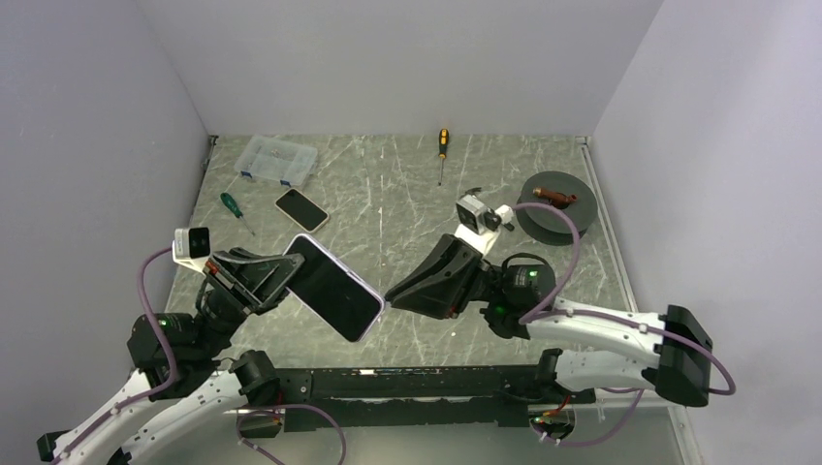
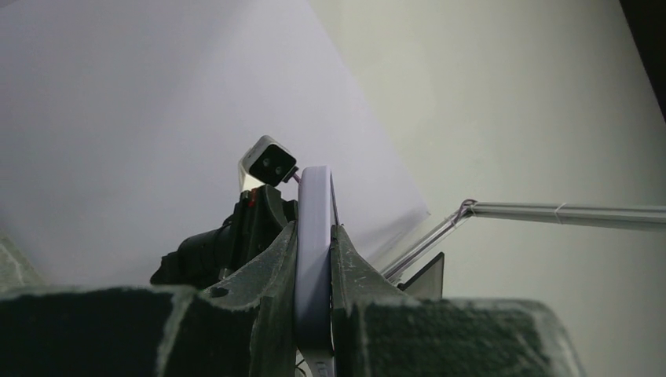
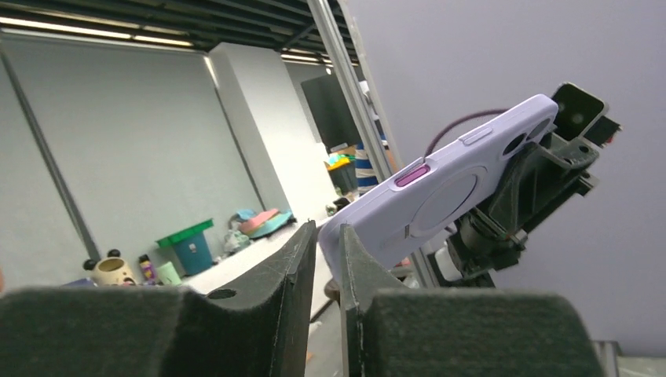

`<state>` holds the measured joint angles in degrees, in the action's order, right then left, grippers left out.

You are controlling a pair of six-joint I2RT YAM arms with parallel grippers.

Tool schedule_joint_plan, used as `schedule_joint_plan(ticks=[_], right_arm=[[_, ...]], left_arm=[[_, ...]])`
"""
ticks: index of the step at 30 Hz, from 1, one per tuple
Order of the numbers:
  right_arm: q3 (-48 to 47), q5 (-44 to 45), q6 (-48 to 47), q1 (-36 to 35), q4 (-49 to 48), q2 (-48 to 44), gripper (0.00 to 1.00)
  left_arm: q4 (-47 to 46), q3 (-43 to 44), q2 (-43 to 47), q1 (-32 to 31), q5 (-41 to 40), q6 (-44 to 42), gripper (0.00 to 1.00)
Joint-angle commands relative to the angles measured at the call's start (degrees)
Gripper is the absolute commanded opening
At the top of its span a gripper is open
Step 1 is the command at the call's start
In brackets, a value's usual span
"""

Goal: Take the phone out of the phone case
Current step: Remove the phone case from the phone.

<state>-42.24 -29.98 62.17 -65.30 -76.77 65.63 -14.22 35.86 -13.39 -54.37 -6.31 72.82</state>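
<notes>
The phone (image 1: pixel 331 288), dark screen up, sits in a lilac phone case (image 3: pixel 448 188) and is held tilted above the table. My left gripper (image 1: pixel 276 276) is shut on its left end. In the left wrist view the case's edge (image 2: pixel 314 204) stands clamped between that gripper's (image 2: pixel 314 228) two fingers. My right gripper (image 1: pixel 390 295) is at the phone's near right corner. In the right wrist view its jaws (image 3: pixel 327 228) stand a narrow gap apart, with the case's lilac corner just beyond their tips. The case's back, with its ring and camera cut-outs, faces this camera.
A second phone (image 1: pixel 300 209) lies on the marbled table (image 1: pixel 407 194) at the back left, near a clear plastic box (image 1: pixel 278 160) and a green-handled screwdriver (image 1: pixel 233 208). A yellow-handled screwdriver (image 1: pixel 442 150) lies at the back. A dark round disc (image 1: pixel 553 208) sits at the right. Walls enclose three sides.
</notes>
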Motion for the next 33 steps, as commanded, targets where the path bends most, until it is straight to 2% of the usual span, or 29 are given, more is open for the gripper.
schedule_joint_plan(ticks=[1,2,10,14,17,24,28,33], right_arm=[[2.61,-0.51,-8.10,-1.66,4.43,-9.51,0.20],[3.89,1.35,-9.74,-1.65,7.26,-12.04,0.25],[10.03,17.04,-17.69,-1.64,33.16,-26.34,0.50],[5.66,22.44,-18.30,-1.73,50.58,-27.03,0.55],[2.83,26.76,-16.36,-2.31,58.46,-24.79,0.56],[1.79,38.92,-16.37,-9.59,61.97,-21.33,0.56],[3.67,48.58,-14.65,-15.69,57.96,-20.28,0.61],[7.87,50.39,-8.70,-16.53,50.86,-19.91,0.66]], left_arm=[[8.00,2.50,-0.06,0.70,-7.33,-6.30,0.00],[8.36,2.55,0.41,0.68,-7.79,-6.56,0.00],[13.54,5.52,1.95,0.71,-10.92,-9.33,0.00],[14.13,6.17,1.67,0.73,-12.68,-9.86,0.00],[14.13,5.83,1.33,0.68,-14.47,-9.03,0.00],[12.70,1.92,1.35,0.72,-18.60,-8.83,0.00],[10.89,-0.14,2.00,0.74,-22.28,-8.75,0.00],[6.46,-2.35,2.22,0.69,-23.42,-8.98,0.00]])
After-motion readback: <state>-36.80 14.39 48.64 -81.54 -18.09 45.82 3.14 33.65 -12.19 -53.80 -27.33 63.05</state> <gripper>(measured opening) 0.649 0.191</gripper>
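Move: My left hand still grips the cased phone by its left end; the phone's middle lies about 5 cm right and 3 cm back of that hand, roughly level. From my right fingertips, nearly shut at its right-hand corner, the middle is some 6 cm left, 1 cm ahead and level. On the table, some 46 cm below the right hand, the spare phone is about 37 cm ahead and 24 cm left, the hammer 38 cm ahead and 22 cm right. I draw my right hand off the case corner, about 5 cm to the right, opening its fingers wide, then loop it forward and back left while it sinks some 13 cm, swinging its upward-pointing fingers down to nearly level. My left hand keeps its grip, carrying the cased phone down and forward and turning it counter-clockwise. ##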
